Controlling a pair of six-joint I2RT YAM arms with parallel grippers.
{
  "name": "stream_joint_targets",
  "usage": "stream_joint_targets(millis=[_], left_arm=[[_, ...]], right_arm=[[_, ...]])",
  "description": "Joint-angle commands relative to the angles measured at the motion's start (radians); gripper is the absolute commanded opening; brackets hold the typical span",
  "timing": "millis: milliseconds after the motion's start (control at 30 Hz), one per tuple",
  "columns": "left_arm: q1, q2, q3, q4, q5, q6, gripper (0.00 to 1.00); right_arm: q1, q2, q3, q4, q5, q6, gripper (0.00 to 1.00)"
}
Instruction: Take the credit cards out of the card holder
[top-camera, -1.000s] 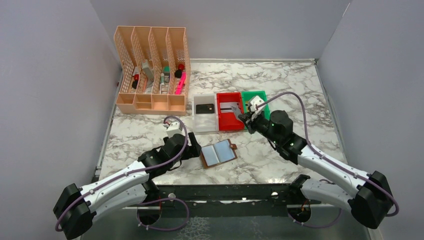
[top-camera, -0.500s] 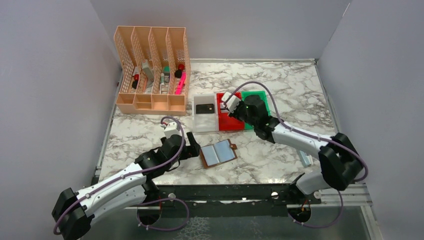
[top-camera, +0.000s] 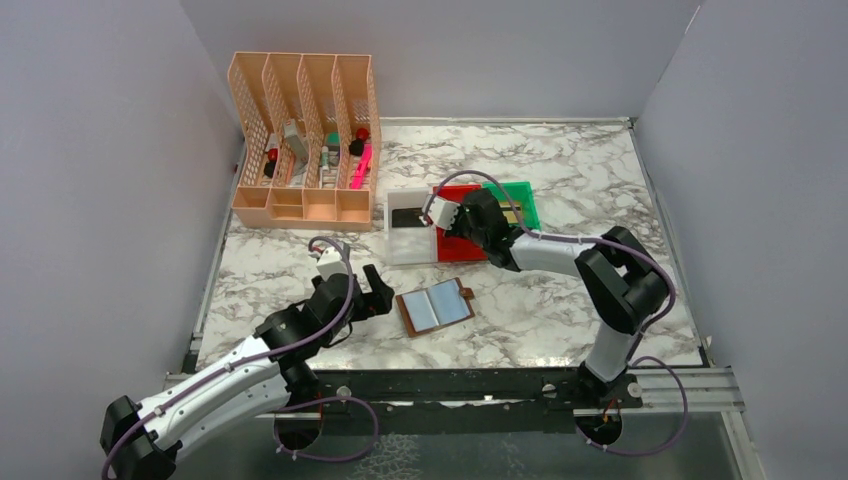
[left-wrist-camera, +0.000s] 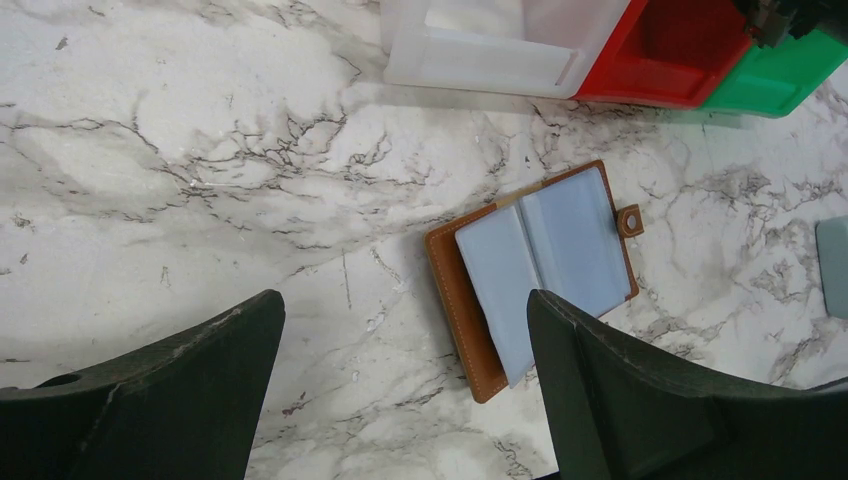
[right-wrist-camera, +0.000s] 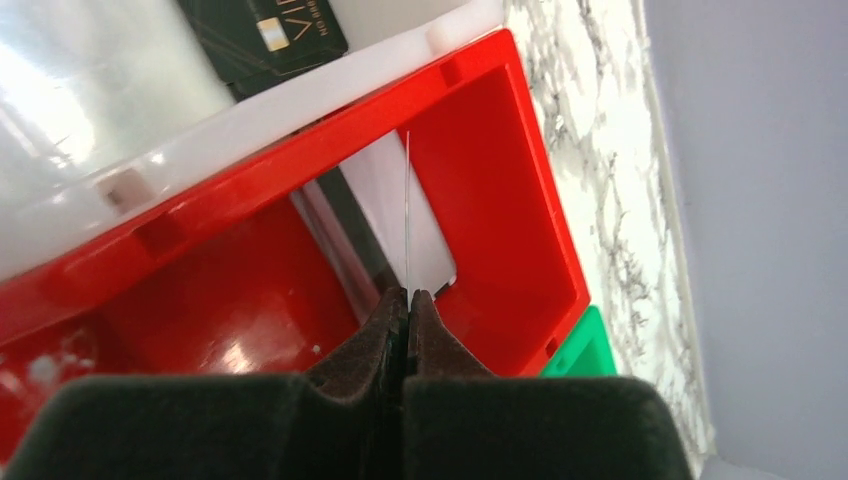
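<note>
The card holder (top-camera: 435, 307) (left-wrist-camera: 535, 270) lies open on the marble, brown leather with pale blue-grey pockets showing and its snap tab at the right. My left gripper (top-camera: 375, 290) (left-wrist-camera: 403, 297) is open just left of the holder, touching nothing. My right gripper (top-camera: 452, 228) (right-wrist-camera: 407, 295) is shut on a thin credit card (right-wrist-camera: 407, 210) seen edge-on, upright over the red bin (top-camera: 462, 246) (right-wrist-camera: 500, 200). A pale card (right-wrist-camera: 395, 215) with a dark stripe lies flat in that bin. A black card (top-camera: 407, 215) (right-wrist-camera: 270, 30) lies in the white bin (top-camera: 408, 245).
A green bin (top-camera: 520, 195) (right-wrist-camera: 585, 350) adjoins the red one on the right. A peach mesh organizer (top-camera: 305, 140) with pens stands at the back left. A light-blue block (left-wrist-camera: 835, 265) lies right of the holder. Grey walls enclose the table.
My right arm has swung left from the green bin to over the red bin, still shut on the card. My left gripper opened wider and drew back slightly from the holder.
</note>
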Motion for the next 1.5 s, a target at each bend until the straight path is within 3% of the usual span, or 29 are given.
stream_joint_targets(millis=[0,167,400,500,700,1133,1333,1467], left_arm=[[-0.002,-0.034,-0.012,-0.033,-0.044,-0.010,0.95],[-0.003,-0.031,-0.006,-0.036,-0.045,-0.007,0.95],[-0.003,-0.029,-0.001,-0.049,-0.043,-0.004,0.95],[-0.002,-0.022,-0.002,-0.050,-0.046,-0.010,0.95],[-0.002,0.017,0.018,-0.052,-0.021,-0.009,0.95],[-0.003,0.082,0.057,-0.053,-0.015,0.023,0.96],[-0.002,0.164,0.120,-0.053,-0.047,0.026,0.98],[-0.003,0.213,0.167,-0.058,-0.074,0.041,0.99]], right_arm=[[-0.005,0.075,0.054,0.085,0.069,-0.100,0.01],[-0.005,0.154,0.094,0.103,0.080,-0.154,0.02],[-0.005,0.150,0.069,0.112,0.071,-0.175,0.19],[-0.005,0.117,0.048,0.105,0.036,-0.157,0.32],[-0.007,0.077,0.031,0.106,0.033,-0.120,0.35],[-0.007,-0.180,-0.095,0.129,-0.058,0.116,0.39],[-0.007,-0.360,-0.212,0.180,-0.046,0.325,0.46],[-0.007,-0.503,-0.266,0.141,0.022,0.590,0.53]])
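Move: The right hand holds a card edge-on over the red bin; the card stack it is taken to lies about 5 cm ahead, 3 cm left and 5 cm below. The black card in the white bin is some 12 cm left of the stack, the green bin's middle 12 cm right of it, both roughly level with it. From the left hand the stack is about 20 cm ahead, 17 cm right and 8 cm lower. Right hand reaches 3 cm forward-down into the red bin, releases its card, then rises 11 cm and backs out. ##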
